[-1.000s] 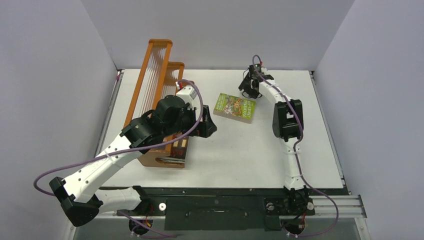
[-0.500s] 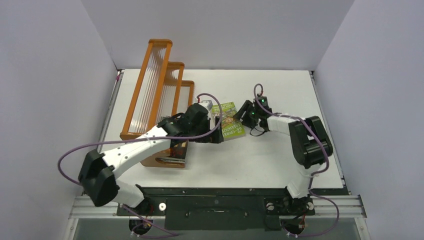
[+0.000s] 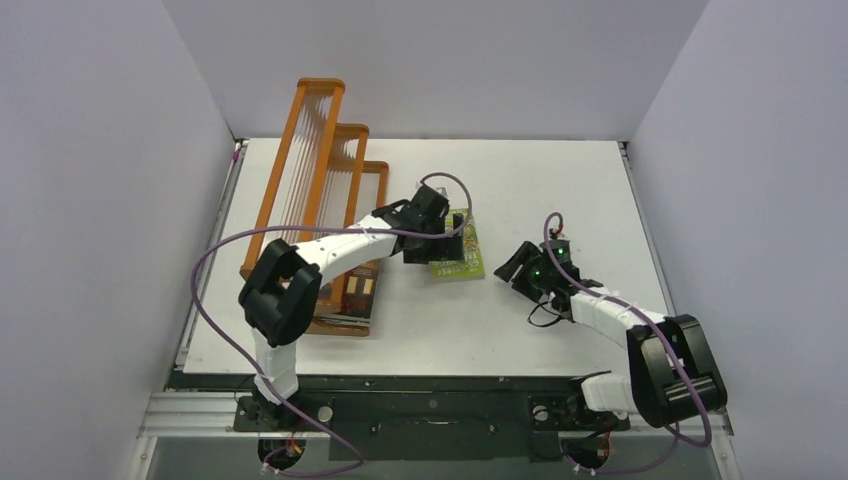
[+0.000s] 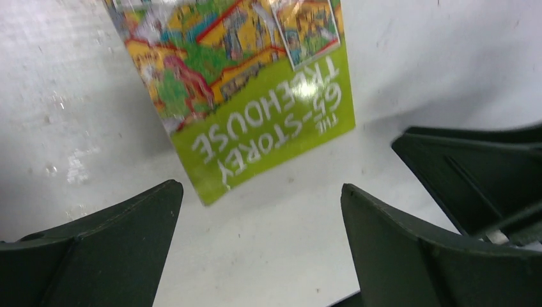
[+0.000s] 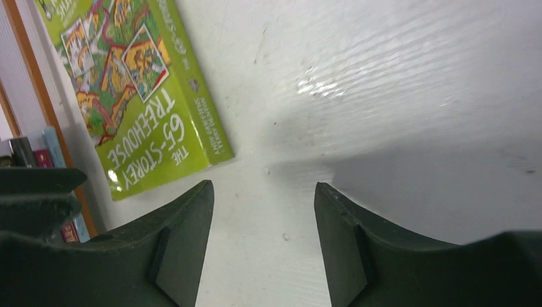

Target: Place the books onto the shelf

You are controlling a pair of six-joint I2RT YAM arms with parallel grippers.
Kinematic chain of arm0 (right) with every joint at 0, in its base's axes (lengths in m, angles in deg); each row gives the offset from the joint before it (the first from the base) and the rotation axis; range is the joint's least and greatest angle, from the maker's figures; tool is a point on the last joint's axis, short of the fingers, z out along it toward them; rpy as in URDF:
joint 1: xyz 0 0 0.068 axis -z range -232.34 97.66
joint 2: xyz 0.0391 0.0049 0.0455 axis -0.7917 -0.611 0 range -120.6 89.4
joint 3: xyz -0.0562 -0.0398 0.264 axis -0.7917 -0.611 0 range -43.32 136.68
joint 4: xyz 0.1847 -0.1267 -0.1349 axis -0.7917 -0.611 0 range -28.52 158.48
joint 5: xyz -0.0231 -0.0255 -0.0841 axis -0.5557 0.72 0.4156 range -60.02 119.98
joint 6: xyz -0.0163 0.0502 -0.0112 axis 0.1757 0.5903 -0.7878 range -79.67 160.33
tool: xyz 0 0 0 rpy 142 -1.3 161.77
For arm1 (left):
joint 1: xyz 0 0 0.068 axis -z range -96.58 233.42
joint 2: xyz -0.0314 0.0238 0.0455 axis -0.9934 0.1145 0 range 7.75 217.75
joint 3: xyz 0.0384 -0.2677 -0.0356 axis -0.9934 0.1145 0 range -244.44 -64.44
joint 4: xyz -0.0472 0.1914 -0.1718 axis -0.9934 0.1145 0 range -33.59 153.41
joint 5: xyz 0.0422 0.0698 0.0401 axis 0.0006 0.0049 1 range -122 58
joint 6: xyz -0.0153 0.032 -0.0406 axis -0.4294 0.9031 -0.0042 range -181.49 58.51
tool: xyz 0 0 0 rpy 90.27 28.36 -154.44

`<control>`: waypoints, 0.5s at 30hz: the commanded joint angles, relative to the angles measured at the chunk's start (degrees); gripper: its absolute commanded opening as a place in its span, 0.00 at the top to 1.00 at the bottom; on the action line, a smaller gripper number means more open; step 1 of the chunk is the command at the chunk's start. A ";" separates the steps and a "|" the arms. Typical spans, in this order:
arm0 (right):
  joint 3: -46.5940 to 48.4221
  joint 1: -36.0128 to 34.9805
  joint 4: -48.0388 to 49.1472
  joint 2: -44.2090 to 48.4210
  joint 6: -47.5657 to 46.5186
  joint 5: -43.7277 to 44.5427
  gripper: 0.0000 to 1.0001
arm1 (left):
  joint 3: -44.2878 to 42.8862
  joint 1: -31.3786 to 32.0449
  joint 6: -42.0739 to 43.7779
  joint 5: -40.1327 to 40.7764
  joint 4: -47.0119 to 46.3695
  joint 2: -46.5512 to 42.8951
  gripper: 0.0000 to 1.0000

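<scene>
A bright green illustrated book (image 3: 464, 254) lies flat on the white table, just right of the shelf (image 3: 318, 160). In the left wrist view the book (image 4: 243, 83) lies just beyond my fingertips, one corner reaching toward the gap. My left gripper (image 3: 436, 246) hovers at the book's left edge, open and holding nothing (image 4: 259, 192). My right gripper (image 3: 522, 264) is open and empty (image 5: 263, 192), a short way to the right of the book (image 5: 128, 96). Several books (image 3: 356, 296) stand in the shelf's lowest tier.
The orange shelf frame (image 5: 39, 96) and book spines (image 5: 39, 148) show at the left of the right wrist view. The other arm's black fingers (image 4: 473, 173) appear at the right of the left wrist view. Grey walls enclose the table (image 3: 560, 180) on three sides.
My left arm has swung from the shelf out to the green book. My right arm has pulled back from the far table toward the near right. The book has turned and slid slightly nearer.
</scene>
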 commanded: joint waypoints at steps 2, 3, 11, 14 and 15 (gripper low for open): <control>1.78 2.25 -3.39 4.09 -2.49 3.44 0.45 | -9.78 -2.80 -2.78 8.41 1.84 7.18 0.10; 1.89 2.32 -3.58 4.28 -2.61 3.47 0.45 | -11.15 -3.01 -3.25 9.38 2.52 8.64 0.12; -0.85 2.99 -3.55 6.04 -1.84 3.51 0.45 | -19.36 -2.63 -4.46 14.43 4.97 18.64 0.24; -2.11 3.00 -3.17 6.85 -1.54 3.39 0.45 | -21.92 -2.15 -4.38 14.91 5.85 21.44 0.36; -2.28 3.00 -2.98 6.88 -1.36 3.30 0.45 | -22.82 -2.07 -4.30 15.03 5.97 22.58 0.45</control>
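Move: The 65-Storey Treehouse book lies flat, its middle about 12 cm ahead of the left hand, 5 cm to its right and 8 cm below. The right gripper is some 16 cm to the left hand's right, level fore-and-aft and 5 cm lower; the shelved books stand roughly 17 cm to the left hand's left and 5 cm back, about level in height. From the right hand, the Treehouse book is about 12 cm ahead, 11 cm left and 1 cm below. Forward first, then steeply down as well, the left hand travels about 9 cm out and 5 cm lower, from short of the Treehouse book's near end to above its left edge. It turns some 15 degrees, mostly counter-clockwise, while the wide-open fingers narrow by about a third, one by the edge, the other over the cover. The right hand backs off 2 cm to the right, away from the book. ##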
